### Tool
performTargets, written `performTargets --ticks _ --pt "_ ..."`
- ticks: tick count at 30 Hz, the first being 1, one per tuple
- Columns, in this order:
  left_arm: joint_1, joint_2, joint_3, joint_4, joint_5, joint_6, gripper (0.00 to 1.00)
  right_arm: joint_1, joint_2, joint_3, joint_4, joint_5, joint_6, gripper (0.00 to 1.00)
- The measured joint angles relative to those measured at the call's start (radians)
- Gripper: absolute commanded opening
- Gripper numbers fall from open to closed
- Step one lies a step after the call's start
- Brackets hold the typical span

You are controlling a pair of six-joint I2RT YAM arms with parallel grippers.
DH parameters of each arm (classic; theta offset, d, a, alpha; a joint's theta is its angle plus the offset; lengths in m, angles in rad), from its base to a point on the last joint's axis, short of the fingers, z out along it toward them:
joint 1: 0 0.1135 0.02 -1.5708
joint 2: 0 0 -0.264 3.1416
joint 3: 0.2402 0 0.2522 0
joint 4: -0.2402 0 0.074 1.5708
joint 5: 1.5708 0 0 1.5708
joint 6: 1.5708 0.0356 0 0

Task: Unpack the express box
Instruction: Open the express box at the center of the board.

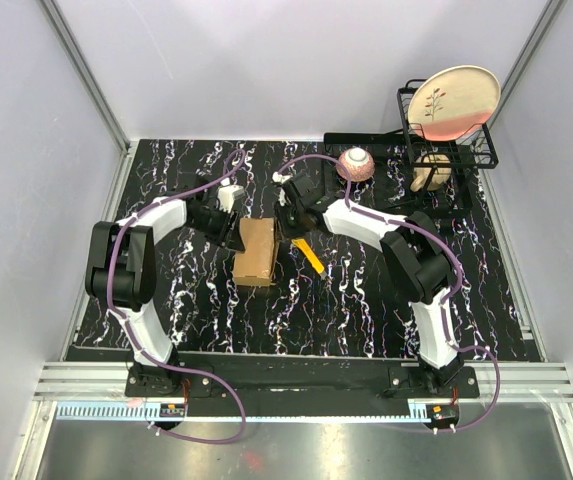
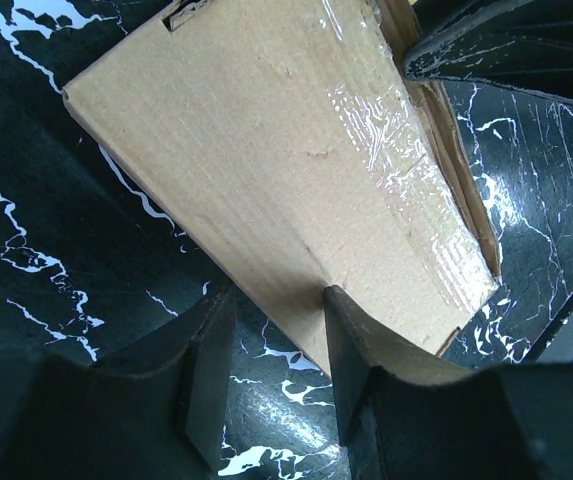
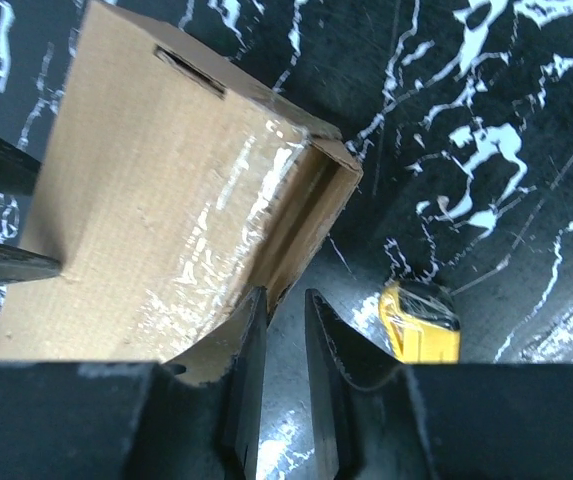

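The express box [image 1: 256, 252] lies flat in the middle of the black marbled table, a plain brown carton with clear tape over its top [image 2: 266, 150]. My left gripper [image 1: 229, 230] is at its far left edge. In the left wrist view this gripper [image 2: 276, 298] is open, one finger [image 2: 351, 330] over the box top and the other beside the box above the table. My right gripper [image 1: 286, 222] is at the box's far right corner. Its jaws [image 3: 286, 294] stand narrowly apart beside the slightly lifted side flap [image 3: 311, 200], with only table showing between them.
A yellow utility knife [image 1: 310, 256] [image 3: 421, 320] lies on the table just right of the box. A pink patterned bowl [image 1: 356, 164] sits behind the right arm. At the back right stands a black wire rack [image 1: 466, 150] holding a pink plate [image 1: 454, 100].
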Motion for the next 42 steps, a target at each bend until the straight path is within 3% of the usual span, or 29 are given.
performTargets --ticks 12,22,24,25,26,27,29,31,35,38,42 --pt "0.0 -0.003 -0.005 0.002 0.0 0.0 0.41 0.002 0.004 -0.006 -0.032 0.033 -0.013 0.27" --pt "0.0 -0.008 -0.005 -0.013 0.0 0.0 0.41 0.0 0.065 0.011 0.008 -0.037 0.076 0.32" --pt "0.0 -0.008 -0.005 -0.016 0.0 0.0 0.41 0.0 0.065 0.008 0.01 -0.038 0.089 0.27" --pt "0.0 -0.008 -0.005 -0.016 -0.001 0.0 0.41 0.0 0.065 0.007 0.01 -0.038 0.095 0.11" --pt "0.0 -0.008 -0.005 -0.016 0.0 0.0 0.41 0.0 0.065 0.004 0.014 -0.041 0.103 0.02" --pt "0.0 -0.008 -0.005 -0.017 0.0 0.0 0.41 0.0 0.065 0.002 0.02 -0.047 0.113 0.0" --pt "-0.001 -0.009 -0.005 -0.024 -0.001 -0.004 0.5 0.001 0.064 -0.002 0.037 -0.048 0.127 0.0" --pt "-0.001 -0.014 -0.005 -0.036 -0.002 -0.005 0.69 0.003 0.046 -0.035 0.068 -0.045 0.114 0.0" --pt "-0.002 -0.029 0.046 -0.146 -0.005 0.0 0.8 0.031 -0.023 -0.067 0.06 0.009 -0.039 0.0" --pt "0.003 -0.061 0.185 -0.256 0.015 0.001 0.94 0.081 -0.118 -0.066 0.059 0.067 -0.224 0.0" --pt "0.025 -0.15 0.392 -0.354 0.055 0.002 0.99 0.133 -0.285 -0.108 0.124 0.121 -0.44 0.0"
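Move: The opened flap along the express box's right side lies right under the right fingers, its middle about 2 cm back, 1 cm left and 2 cm below; the box's middle is some 6 cm left and 3 cm back. The yellow knife lies roughly 7 cm to this hand's right and 4 cm back, on the board. From the left hand, whose fingers straddle the box's left edge, the box's middle is about 4 cm right, level with it, slightly below. The right hand works its fingertips about 2.5 cm down at the opening along the box's right side, closes them on the cardboard flap, then pulls quickly up some 14 cm, tipping its fingertips upward by around 30 degrees and turning counter-clockwise while it keeps the pinch. The left hand stays at the left edge until the flap is pinched, then opens wide, comes free of the box and rises quickly about 15 cm with a slight forward drift. ##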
